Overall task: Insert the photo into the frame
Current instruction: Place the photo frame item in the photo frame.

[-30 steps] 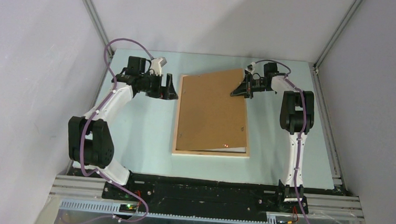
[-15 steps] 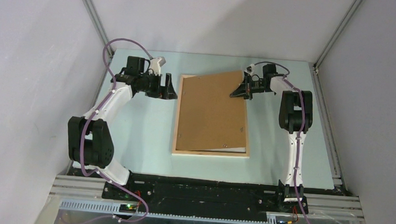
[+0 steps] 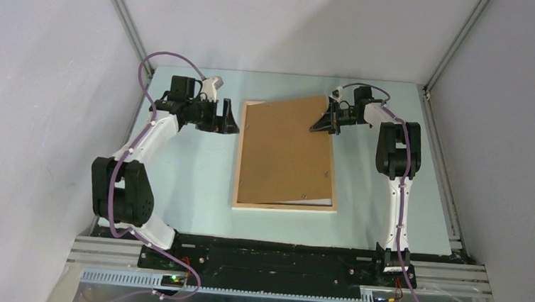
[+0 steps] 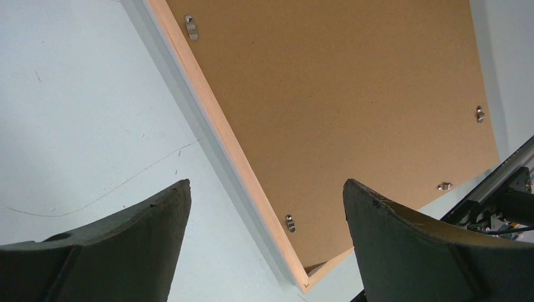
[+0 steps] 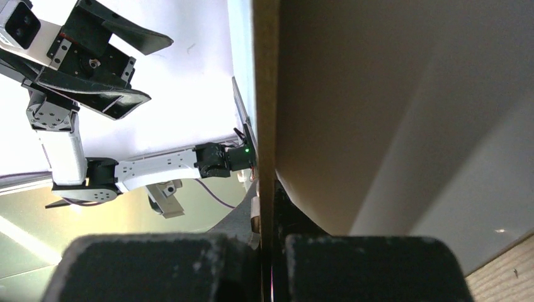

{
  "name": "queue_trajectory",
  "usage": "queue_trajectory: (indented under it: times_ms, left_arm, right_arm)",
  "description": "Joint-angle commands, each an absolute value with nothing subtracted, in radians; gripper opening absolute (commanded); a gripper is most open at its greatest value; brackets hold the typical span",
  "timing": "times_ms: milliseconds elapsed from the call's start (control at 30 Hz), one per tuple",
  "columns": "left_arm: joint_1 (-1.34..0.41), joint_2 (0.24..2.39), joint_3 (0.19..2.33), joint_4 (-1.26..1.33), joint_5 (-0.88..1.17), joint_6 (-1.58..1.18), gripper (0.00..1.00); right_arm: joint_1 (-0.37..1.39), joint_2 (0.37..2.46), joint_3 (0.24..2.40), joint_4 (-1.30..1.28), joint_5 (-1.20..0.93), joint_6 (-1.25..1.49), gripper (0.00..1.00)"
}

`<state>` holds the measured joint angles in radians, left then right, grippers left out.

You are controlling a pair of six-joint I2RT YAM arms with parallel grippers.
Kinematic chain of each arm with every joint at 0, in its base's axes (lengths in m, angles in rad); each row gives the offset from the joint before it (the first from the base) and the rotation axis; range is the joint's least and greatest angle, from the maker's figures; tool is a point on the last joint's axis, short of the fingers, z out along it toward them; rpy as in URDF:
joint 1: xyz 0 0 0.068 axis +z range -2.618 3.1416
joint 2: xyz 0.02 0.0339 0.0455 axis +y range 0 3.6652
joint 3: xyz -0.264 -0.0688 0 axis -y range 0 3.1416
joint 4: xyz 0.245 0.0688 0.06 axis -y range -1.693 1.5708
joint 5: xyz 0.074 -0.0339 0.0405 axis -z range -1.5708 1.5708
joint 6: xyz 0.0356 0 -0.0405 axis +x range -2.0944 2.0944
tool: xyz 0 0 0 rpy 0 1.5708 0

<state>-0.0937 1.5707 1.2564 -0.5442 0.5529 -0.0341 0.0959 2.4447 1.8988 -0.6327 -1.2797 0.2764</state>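
The frame (image 3: 282, 207) lies back-up mid-table, pale wood edges showing. A brown backing board (image 3: 286, 152) rests askew on it, its far right corner raised. My right gripper (image 3: 323, 122) is shut on that corner; in the right wrist view the board's edge (image 5: 264, 126) runs straight down between the shut fingers of the right gripper (image 5: 272, 264). My left gripper (image 3: 233, 120) hangs open off the frame's far left corner, over the bare table. A white sliver (image 3: 312, 201) shows under the board's near edge; whether it is the photo I cannot tell.
Small metal turn clips (image 4: 191, 27) sit along the frame's back. Grey walls and aluminium rails (image 3: 123, 13) close in the pale blue table (image 3: 191, 181) on three sides.
The right gripper, still holding the board's corner, has barely moved. The left arm has not moved.
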Motion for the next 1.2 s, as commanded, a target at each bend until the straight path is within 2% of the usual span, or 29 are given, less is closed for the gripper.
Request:
queue_trajectory:
  times_ms: [0, 67, 267, 467, 500, 633, 933, 1167]
  left_arm:
    - [-0.085, 1.537, 1.25, -0.532, 0.573, -0.028, 0.95]
    - [-0.085, 1.537, 1.249, -0.531, 0.573, -0.027, 0.95]
    - [-0.084, 1.537, 1.25, -0.532, 0.574, -0.026, 0.95]
    - [-0.083, 1.536, 1.249, -0.531, 0.576, -0.028, 0.95]
    - [-0.083, 1.44, 1.25, -0.532, 0.576, -0.028, 0.95]
    - [-0.081, 1.534, 1.248, -0.532, 0.577, -0.027, 0.95]
    - [-0.075, 1.529, 1.242, -0.532, 0.584, -0.027, 0.95]
    - [-0.074, 1.529, 1.241, -0.532, 0.597, -0.027, 0.95]
  right_arm:
    - [0.104, 2.451, 1.944, -0.666, -1.313, 0.256, 0.0]
    - [0.101, 2.447, 1.945, -0.668, -1.307, 0.252, 0.02]
    - [0.095, 2.441, 1.946, -0.681, -1.28, 0.232, 0.2]
    - [0.094, 2.443, 1.957, -0.7, -1.261, 0.222, 0.42]
    - [0.094, 2.444, 1.961, -0.707, -1.257, 0.217, 0.48]
    - [0.094, 2.442, 1.982, -0.73, -1.238, 0.203, 0.59]
    - [0.099, 2.433, 2.029, -0.826, -1.127, 0.147, 0.72]
    - [0.11, 2.401, 2.039, -0.892, -0.983, 0.108, 0.75]
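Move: Under and in front of the right fingers, which still pinch the brown backing board near its far right corner, lies the photo frame: its middle is about 7 cm left, 9 cm back and 5 cm down. The board's middle is some 7 cm left and 8 cm back, and the metal clip by its right edge 14 cm back and 4 cm right. From the idle left hand the frame's middle lies roughly 15 cm right, 5 cm back and 12 cm below. Opening wide from a shut pinch, the right fingers let go of the backing board while the hand stays almost in place. Then the fingers tip down by some 13 degrees and the hand sinks about 2 cm beside the frame's right rail, easing a good 1 cm to the right. ##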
